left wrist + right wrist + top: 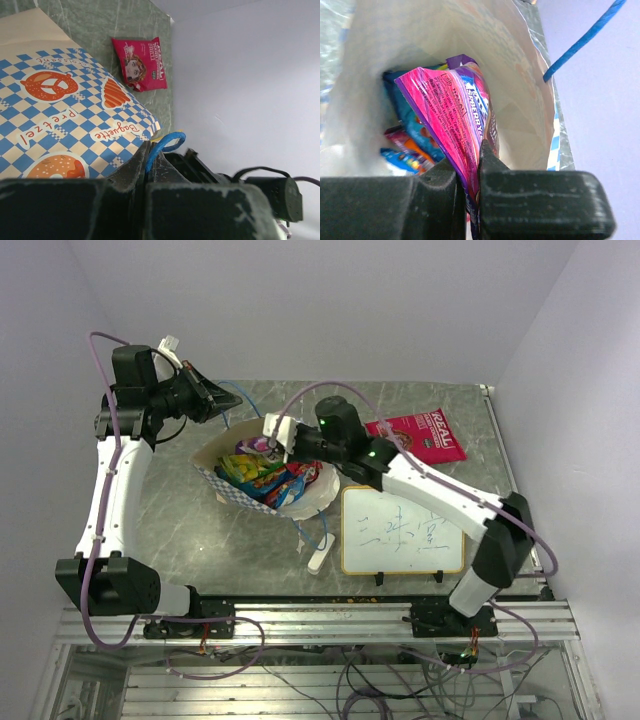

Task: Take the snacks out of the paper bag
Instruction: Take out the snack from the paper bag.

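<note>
The paper bag (228,488) stands upright mid-table, its mouth open upward, with several bright snack packets (262,475) inside. Its blue-and-white checkered side (60,125) fills the left part of the left wrist view. My left gripper (148,159) is shut on the bag's blue cord handle (167,142) at the bag's far left end (222,400). My right gripper (470,172) is at the bag's mouth (283,440), shut on a pink-purple snack packet (452,120). Other blue and orange packets (407,145) lie deeper in the bag. A pink-red packet (420,433) lies on the table at the far right.
A framed whiteboard (400,530) stands to the right of the bag. A white eraser block (320,557) lies in front of the bag near a loose blue cord (318,525). The pink-red packet also shows in the left wrist view (141,64), close to the back wall.
</note>
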Controlling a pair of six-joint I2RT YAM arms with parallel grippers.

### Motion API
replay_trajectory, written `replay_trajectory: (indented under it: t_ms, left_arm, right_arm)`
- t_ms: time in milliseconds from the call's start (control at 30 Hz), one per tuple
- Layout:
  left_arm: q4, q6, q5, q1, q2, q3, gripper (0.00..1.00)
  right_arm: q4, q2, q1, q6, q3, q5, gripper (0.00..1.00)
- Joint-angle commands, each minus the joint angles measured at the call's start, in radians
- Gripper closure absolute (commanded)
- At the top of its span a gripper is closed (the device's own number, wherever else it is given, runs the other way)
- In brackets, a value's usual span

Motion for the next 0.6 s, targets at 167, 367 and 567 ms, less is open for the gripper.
replay_trajectory:
  t_ms: [167,367,567]
  left_arm:
    - [0.029,0.000,-0.015,0.013,0.045,0.019,0.93]
    - [0.040,-0.007,-0.007,0.013,0.066,0.030,0.93]
    - [0.037,0.000,-0.003,0.014,0.083,0.046,0.93]
  right_arm:
    - [-0.046,-0.378,-0.002,0.090,-0.133,-0.118,1.00]
    - [-0.013,-0.540,-0.003,0.132,-0.148,0.089,1.00]
    - [0.153,-0.615,-0.015,0.091,-0.228,0.397,1.00]
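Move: In the right hand, just over the paper bag's mouth, is the purple snack; the bag's remaining snacks lie roughly 17 cm below and 3 cm left. The red snack already on the open table is about 19 cm ahead, 39 cm right and 25 cm down; the whiteboard is some 9 cm back and 32 cm right, 27 cm down. From the left hand the red snack is about 16 cm ahead, 49 cm right, 33 cm down. Lifting the pinched purple snack away from the paper bag, the right hand climbs about 17 cm while swinging some 13 cm right, first drawing back about 9 cm and then easing slightly forward; its left-pointing fingers tip up by about 20 degrees and stay shut. The left hand keeps its grip on the blue handle, sinking and edging forward about 2 cm each. ##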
